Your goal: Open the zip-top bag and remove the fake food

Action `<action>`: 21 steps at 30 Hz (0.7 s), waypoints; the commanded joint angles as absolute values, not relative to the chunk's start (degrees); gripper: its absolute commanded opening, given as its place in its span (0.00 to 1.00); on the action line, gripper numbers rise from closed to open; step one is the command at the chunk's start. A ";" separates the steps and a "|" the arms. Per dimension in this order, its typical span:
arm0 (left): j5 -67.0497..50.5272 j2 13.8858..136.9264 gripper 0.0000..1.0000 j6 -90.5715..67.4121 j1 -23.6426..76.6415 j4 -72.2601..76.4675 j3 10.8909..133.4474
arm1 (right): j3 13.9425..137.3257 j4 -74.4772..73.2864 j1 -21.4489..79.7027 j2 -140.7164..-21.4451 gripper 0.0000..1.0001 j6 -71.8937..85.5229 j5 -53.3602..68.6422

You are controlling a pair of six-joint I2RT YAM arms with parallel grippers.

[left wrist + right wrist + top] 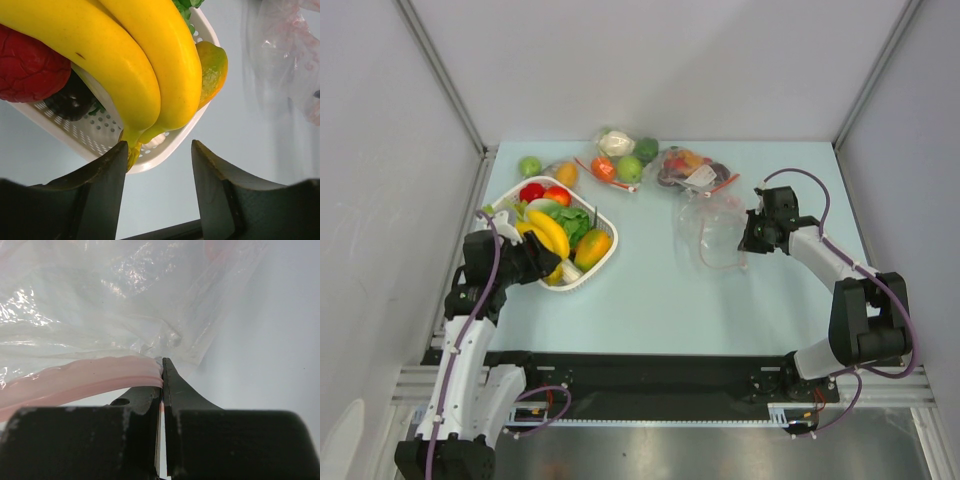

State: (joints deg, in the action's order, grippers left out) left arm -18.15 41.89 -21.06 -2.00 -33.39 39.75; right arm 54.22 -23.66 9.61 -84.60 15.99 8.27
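Observation:
The zip-top bag (712, 228) lies crumpled and clear on the table, right of centre. My right gripper (748, 240) is shut on its pink zip strip (75, 377), pinched between the fingertips (162, 362). The fake food sits in the white basket (582, 281) at the left: a yellow banana bunch (548, 232), green lettuce (572, 222), an orange-yellow fruit (592, 248) and a red piece (532, 192). My left gripper (548, 262) stands open at the basket's near rim (165, 150). The banana bunch's (135, 65) stem ends beside its left fingertip, with nothing between the jaws.
At the back of the table lie a clear bag with cauliflower and green fruit (620, 155) and a clear bag with dark items and a white label (695, 170). A green apple (529, 166) and an orange fruit (566, 174) rest behind the basket. Grey walls close in both sides.

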 commanded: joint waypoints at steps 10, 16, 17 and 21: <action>-15.21 41.66 0.83 -21.09 -2.28 -34.27 42.80 | 54.05 -22.59 9.49 -84.64 0.00 16.26 8.70; -13.45 40.35 0.93 -22.67 -2.20 -36.82 45.17 | 54.58 -22.85 9.40 -84.20 0.00 16.44 8.61; -13.01 39.73 0.94 -22.33 -2.28 -36.83 45.87 | 54.67 -22.94 9.40 -84.11 0.00 16.35 8.53; -10.38 36.48 0.95 -20.66 -2.20 -37.00 48.77 | 55.46 -23.64 9.40 -83.94 0.00 16.00 8.35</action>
State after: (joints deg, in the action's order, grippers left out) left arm -13.37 39.07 -21.37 -2.00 -37.41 44.23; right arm 54.22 -23.73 9.61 -84.60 16.01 8.25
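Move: The bananas lie in the basket already, their middle about 9 cm ahead of the left gripper, 2 cm to its left and 6 cm below, stem end towards the fingers. From that gripper the papaya sits 5 cm ahead, 8 cm right; the lettuce 11 cm ahead, 5 cm right; the red vegetable 8 cm ahead, 6 cm left. From the right gripper the bananas are some 42 cm left and 2 cm ahead, nearly level in height. Keep the left gripper in place beside the banana stem while its half-open fingers spread to nearly full width, then lift away from the bananas, about 3 cm up with a drift of 1 cm or so to the left, the wrist barely turning. Hold the right gripper still, shut on the empty bag's pink zip edge. ##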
